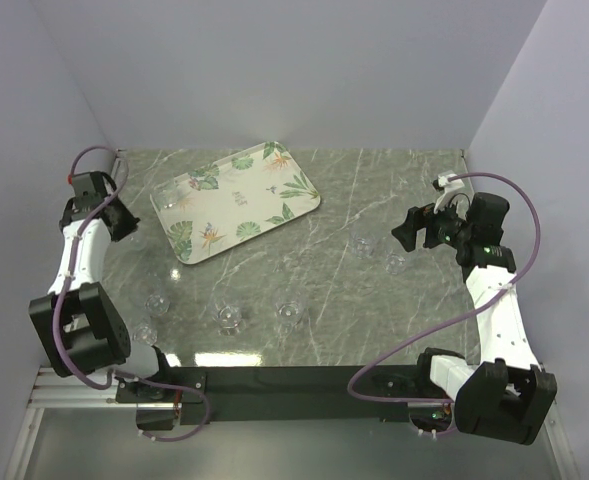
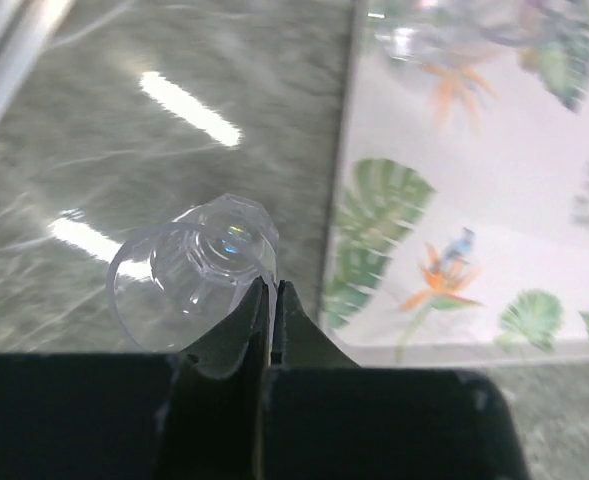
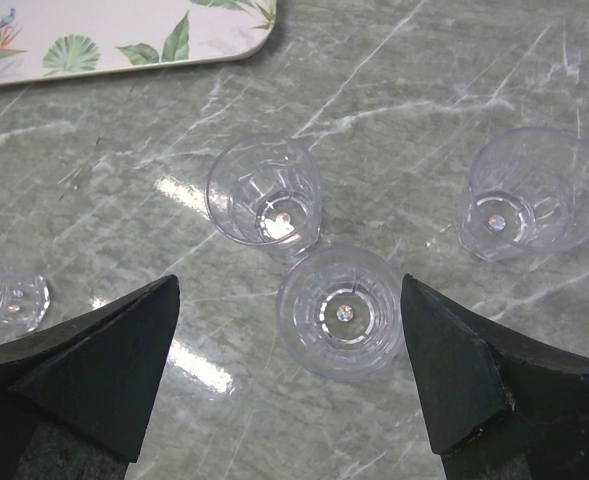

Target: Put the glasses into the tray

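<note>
The leaf-printed tray [image 1: 264,205] lies at the back left of the table, with one clear glass [image 1: 169,200] standing in its left corner. My left gripper [image 1: 124,224] hovers just left of the tray. In the left wrist view it [image 2: 274,285] is shut on the rim of a clear glass [image 2: 199,272], held tilted above the marble beside the tray's edge [image 2: 349,250]. My right gripper [image 1: 406,236] is open and empty above two touching glasses [image 1: 364,245] [image 1: 397,263]. In the right wrist view it [image 3: 291,290] hangs over these glasses [image 3: 264,190] [image 3: 340,310].
More glasses stand near the front: two at the left [image 1: 157,300] [image 1: 142,330] and two in the middle [image 1: 230,317] [image 1: 289,315]. In the right wrist view, another glass [image 3: 529,195] stands to the right. White walls enclose the marble table.
</note>
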Controlling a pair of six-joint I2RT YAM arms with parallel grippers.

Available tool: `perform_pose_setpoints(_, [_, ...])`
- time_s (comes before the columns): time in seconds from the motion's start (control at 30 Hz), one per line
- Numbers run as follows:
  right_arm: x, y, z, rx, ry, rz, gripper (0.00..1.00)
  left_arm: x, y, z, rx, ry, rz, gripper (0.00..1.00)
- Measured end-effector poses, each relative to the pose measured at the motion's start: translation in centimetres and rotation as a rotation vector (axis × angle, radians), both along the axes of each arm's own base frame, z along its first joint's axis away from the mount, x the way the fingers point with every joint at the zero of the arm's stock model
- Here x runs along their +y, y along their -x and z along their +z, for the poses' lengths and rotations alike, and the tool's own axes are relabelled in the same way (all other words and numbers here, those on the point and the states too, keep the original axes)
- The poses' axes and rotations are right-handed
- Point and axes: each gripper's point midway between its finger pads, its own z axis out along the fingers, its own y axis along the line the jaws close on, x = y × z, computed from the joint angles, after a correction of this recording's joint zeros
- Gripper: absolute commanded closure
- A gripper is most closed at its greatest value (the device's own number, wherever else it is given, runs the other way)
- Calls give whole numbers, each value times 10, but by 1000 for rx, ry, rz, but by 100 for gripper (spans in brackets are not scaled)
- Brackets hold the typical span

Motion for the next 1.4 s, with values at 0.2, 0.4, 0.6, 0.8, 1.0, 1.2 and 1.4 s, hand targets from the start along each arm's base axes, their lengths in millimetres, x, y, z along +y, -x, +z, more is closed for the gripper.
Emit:
perform_pose_setpoints(0.2, [0, 1, 3, -10, 1, 0, 3, -41, -41, 30, -63, 10, -180, 100])
perform_pose_setpoints(0.4, [1, 2, 5, -17, 3, 1, 3, -82, -92, 38, -58, -5, -324, 100])
perform_pose_setpoints(0.6, [1, 2, 6, -19, 3, 1, 3, -112, -136, 20, 13, -28, -406, 100])
perform_pose_setpoints(0.8, [1, 2, 6, -19, 4, 1, 3, -135, -169, 3, 62, -52, -458, 100])
perform_pose_setpoints(1.0, [1, 2, 6, -19, 3, 1, 3, -141, -203, -4, 64, -95, -474, 100])
perform_pose_setpoints(1.2, [1, 2, 6, -19, 2, 3, 3, -135, -210, -19, 102, -135, -461, 99])
perform_pose_setpoints(1.4, [2, 2, 6, -20, -1, 8, 3, -132, -210, -35, 140, -155, -456, 94])
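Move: The left hand already holds a glass by its rim. The open spot for it in the far-left end of the tray is about 22 cm ahead, 11 cm to the right and some 13 cm below; the glass already in the tray stands about 20 cm ahead and 4 cm right, and the tray's middle about 18 cm ahead and 24 cm right. From the idle right hand that open spot is roughly 26 cm ahead, 52 cm left and 20 cm below. Bring the left gripper, fingers kept shut on the glass's rim, some 21 cm forward and 13 cm right over the tray, rising about 4 cm early on, then sinking about 7 cm to set the glass down just right of the one already there. Turn the wrist clockwise about 25 degrees along the way. ##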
